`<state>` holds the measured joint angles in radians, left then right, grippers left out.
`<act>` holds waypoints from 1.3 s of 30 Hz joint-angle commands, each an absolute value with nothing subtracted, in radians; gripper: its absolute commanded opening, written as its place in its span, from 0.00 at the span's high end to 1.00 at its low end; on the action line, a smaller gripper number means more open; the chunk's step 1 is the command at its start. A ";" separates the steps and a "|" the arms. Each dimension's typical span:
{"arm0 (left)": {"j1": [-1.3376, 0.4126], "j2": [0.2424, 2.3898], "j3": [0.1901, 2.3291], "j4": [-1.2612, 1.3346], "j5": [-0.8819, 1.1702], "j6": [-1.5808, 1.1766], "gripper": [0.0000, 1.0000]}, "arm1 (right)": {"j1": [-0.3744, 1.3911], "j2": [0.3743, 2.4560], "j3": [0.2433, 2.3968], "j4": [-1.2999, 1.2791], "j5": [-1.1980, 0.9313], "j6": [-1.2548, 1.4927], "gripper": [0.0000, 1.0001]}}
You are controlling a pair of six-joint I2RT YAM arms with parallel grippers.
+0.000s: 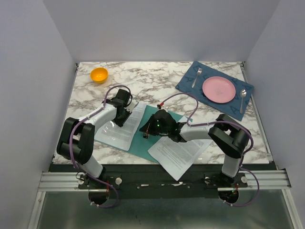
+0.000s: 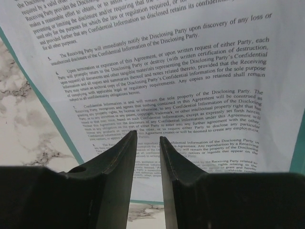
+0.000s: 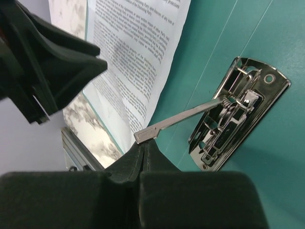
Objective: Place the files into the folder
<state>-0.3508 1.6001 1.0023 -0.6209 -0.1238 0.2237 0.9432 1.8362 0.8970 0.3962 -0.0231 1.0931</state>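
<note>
The teal folder (image 1: pixel 143 144) lies open on the marble table. One printed sheet of the files (image 1: pixel 121 126) rests on its left half. My left gripper (image 1: pixel 125 117) hovers just over that sheet (image 2: pixel 157 71), open a narrow gap (image 2: pixel 148 138) with nothing between the fingers. Another sheet (image 1: pixel 178 150) lies partly off the folder's right side, under my right arm. My right gripper (image 3: pixel 145 145) is shut at the end of the raised metal lever (image 3: pixel 181 119) of the folder's chrome clip (image 3: pixel 238 112). The lever's flat tip sits right at the fingertips.
An orange bowl (image 1: pixel 99 75) stands at the back left. At the back right a blue placemat (image 1: pixel 188 85) carries a pink plate (image 1: pixel 218 89), a fork (image 1: pixel 197 76) and a spoon (image 1: pixel 243 95). The left gripper's black body (image 3: pixel 47 62) looms close to my right gripper.
</note>
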 commanded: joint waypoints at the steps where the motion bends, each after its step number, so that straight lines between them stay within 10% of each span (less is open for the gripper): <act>1: -0.351 1.580 0.939 -0.584 -0.183 0.264 0.62 | 0.925 1.841 0.916 0.410 0.070 1.134 0.96; 17: -0.351 1.551 0.842 -0.624 -0.134 0.298 0.65 | 0.779 1.907 1.043 0.227 -0.032 1.062 0.95; 33: -0.351 1.361 1.000 -0.833 -0.046 0.281 0.63 | 0.646 1.577 1.083 -0.546 0.087 0.952 0.50; 39: -0.353 1.361 1.039 -0.838 -0.002 0.253 0.63 | 0.601 1.344 0.887 -0.771 0.212 1.040 0.48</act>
<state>-0.3511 1.3594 1.0355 -0.7944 -0.0631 0.2749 0.6010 1.4532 0.9993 -0.5068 0.0906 0.9791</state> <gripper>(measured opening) 0.371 0.521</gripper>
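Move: The right hand's closed fingertips already touch the free end of the clip's raised lever. The clip's middle lies about 3 cm ahead, 2 cm right and 4 cm below; from it, the left file is centred 14 cm left and 4 cm farther out, the right file 17 cm right and 11 cm nearer. From the left hand, the left file's middle is some 3 cm ahead, 3 cm right and 3 cm below, the clip 17 cm right and 2 cm back. Closed fingertips against the lever's end, the right hand pushes forward about 8 cm and slightly right, nearly level, carrying the lever over the clip; then it opens, leaves the lever and heads right over the right file, tilting its left side down. The left hand sinks 2 cm and slides back low over the left file, then rises about 9 cm. ##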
